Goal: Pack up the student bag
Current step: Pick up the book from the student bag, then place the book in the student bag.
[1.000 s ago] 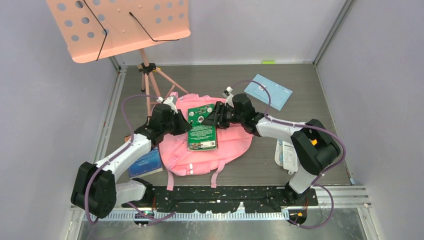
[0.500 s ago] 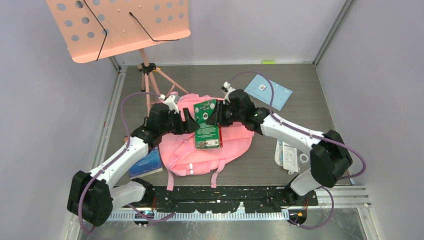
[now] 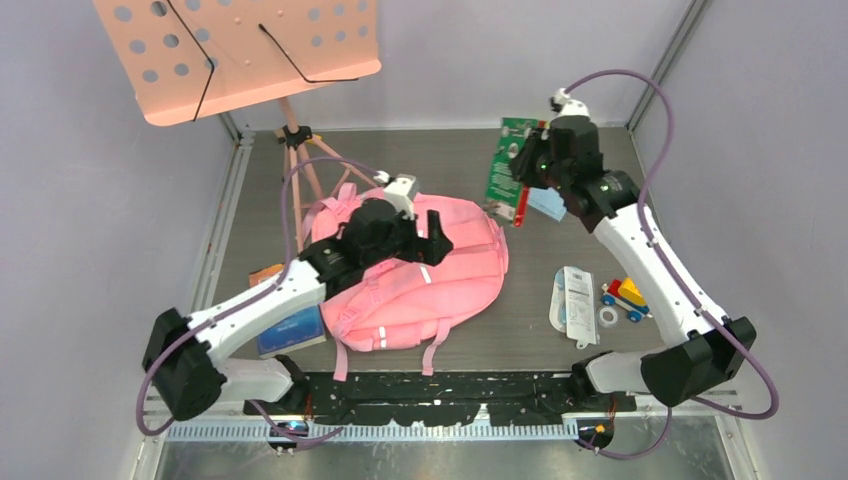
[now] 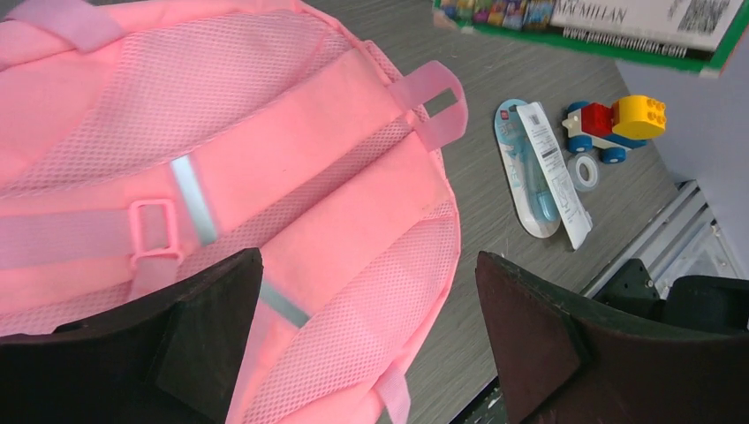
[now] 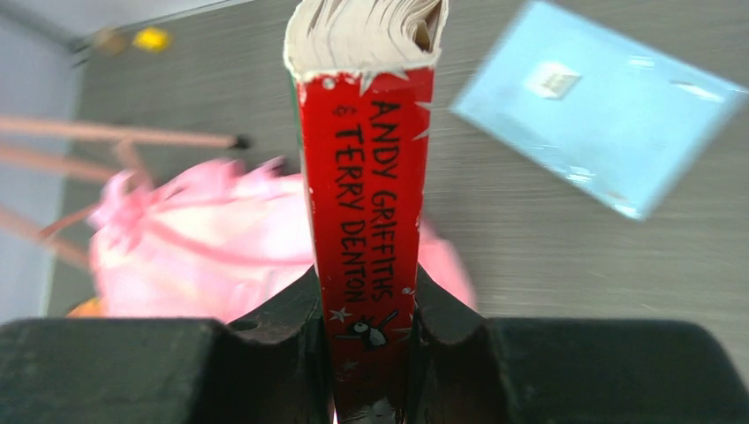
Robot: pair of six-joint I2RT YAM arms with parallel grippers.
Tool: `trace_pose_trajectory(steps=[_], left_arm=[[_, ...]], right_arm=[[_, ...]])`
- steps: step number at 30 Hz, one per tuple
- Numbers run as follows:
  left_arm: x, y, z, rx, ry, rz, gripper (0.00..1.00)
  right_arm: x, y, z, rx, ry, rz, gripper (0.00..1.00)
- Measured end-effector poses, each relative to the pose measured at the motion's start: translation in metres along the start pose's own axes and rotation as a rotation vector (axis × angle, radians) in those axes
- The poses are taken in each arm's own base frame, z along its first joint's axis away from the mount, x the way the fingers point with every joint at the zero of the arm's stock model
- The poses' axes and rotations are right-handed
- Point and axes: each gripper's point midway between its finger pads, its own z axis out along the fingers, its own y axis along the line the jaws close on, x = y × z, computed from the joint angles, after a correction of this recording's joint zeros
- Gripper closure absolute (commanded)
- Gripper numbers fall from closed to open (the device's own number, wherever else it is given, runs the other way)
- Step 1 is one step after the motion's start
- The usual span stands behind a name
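The student bag (image 3: 455, 285) is a large pink backpack lying flat mid-table with its mesh back and straps facing up (image 4: 291, 132); it is a pink blur in the right wrist view (image 5: 194, 238). My left gripper (image 3: 435, 240) hovers open over the bag (image 4: 368, 256), with nothing between its fingers. At the back right, my right gripper (image 3: 530, 165) is raised and shut on a green book with a red spine (image 3: 508, 165), held upright by the spine (image 5: 366, 159). A light blue booklet (image 5: 601, 150) lies on the table beyond it.
A salmon music stand (image 3: 240, 55) on a tripod (image 3: 300, 160) stands back left. A pen pack (image 3: 573, 300), a tape roll (image 3: 607, 316) and a toy truck (image 3: 625, 295) lie right of the bag. A blue book (image 3: 290, 330) lies front left.
My right gripper lifted the green book off the bag and carried it up to the back right. My left gripper opened wide and shifted right over the bag.
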Motion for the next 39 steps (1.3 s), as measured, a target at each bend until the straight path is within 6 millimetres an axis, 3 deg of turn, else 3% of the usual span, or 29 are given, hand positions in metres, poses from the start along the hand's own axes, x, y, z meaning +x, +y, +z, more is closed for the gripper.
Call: trace_pose_trajectory(steps=[5,8,15,19,23,24,27,31,34,36,39], left_arm=[[0.022,-0.040,0.047,-0.014,0.056,0.041,0.06],[0.040,-0.062,0.077,-0.017,0.091,0.055,0.06],[0.066,-0.095,0.148,-0.044,0.122,0.082,0.03],[0.069,-0.087,0.174,-0.129,0.109,0.095,0.18],[0.071,-0.070,0.180,-0.218,0.097,0.114,0.40],[0.071,-0.067,0.181,-0.234,0.095,0.119,0.50],[0.072,-0.061,0.184,-0.270,0.091,0.129,0.96],[0.070,-0.053,0.182,-0.306,0.083,0.166,1.00],[0.064,-0.047,0.166,-0.314,0.064,0.197,1.00],[0.052,-0.051,0.152,-0.301,0.043,0.213,1.00],[0.017,-0.065,0.124,-0.268,-0.008,0.236,1.00]], right_arm=[[-0.012,-0.102,-0.009,0.307,-0.001,0.059,1.00],[-0.007,-0.135,-0.024,0.426,0.003,0.072,1.00],[0.022,-0.164,-0.063,0.548,0.019,0.064,1.00],[0.033,-0.166,-0.071,0.553,0.030,0.063,1.00],[0.036,-0.166,-0.077,0.544,0.022,0.066,1.00],[0.036,-0.165,-0.079,0.538,0.017,0.067,1.00],[0.037,-0.162,-0.084,0.521,0.007,0.072,1.00],[0.044,-0.159,-0.087,0.497,0.012,0.077,1.00],[0.054,-0.160,-0.084,0.483,0.030,0.078,1.00],[0.063,-0.161,-0.081,0.478,0.051,0.078,1.00],[0.080,-0.161,-0.075,0.459,0.094,0.083,1.00]])
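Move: The webbing loop on the backpack's right edge lies about 17 cm right of the open left hand, 5 cm ahead and 11 cm below. Beyond it is the blue folder, some 20 cm ahead of that hand, 23 cm right and 20 cm lower. The right hand, already gripping the green book, has the toothbrush pack about 14 cm back, 15 cm right and 29 cm below; the toy car is at much the same depth, 26 cm right. The loop at the backpack's right edge is what the open left hand swings to, about 18 cm right and 11 cm down with a little forward, before its fingers shut on it; the hand then lifts some 7 cm, easing left. Meanwhile the green book, still gripped, is carried right some 16 cm, then back and down towards the toothbrush pack, turning clockwise about 25 degrees. ##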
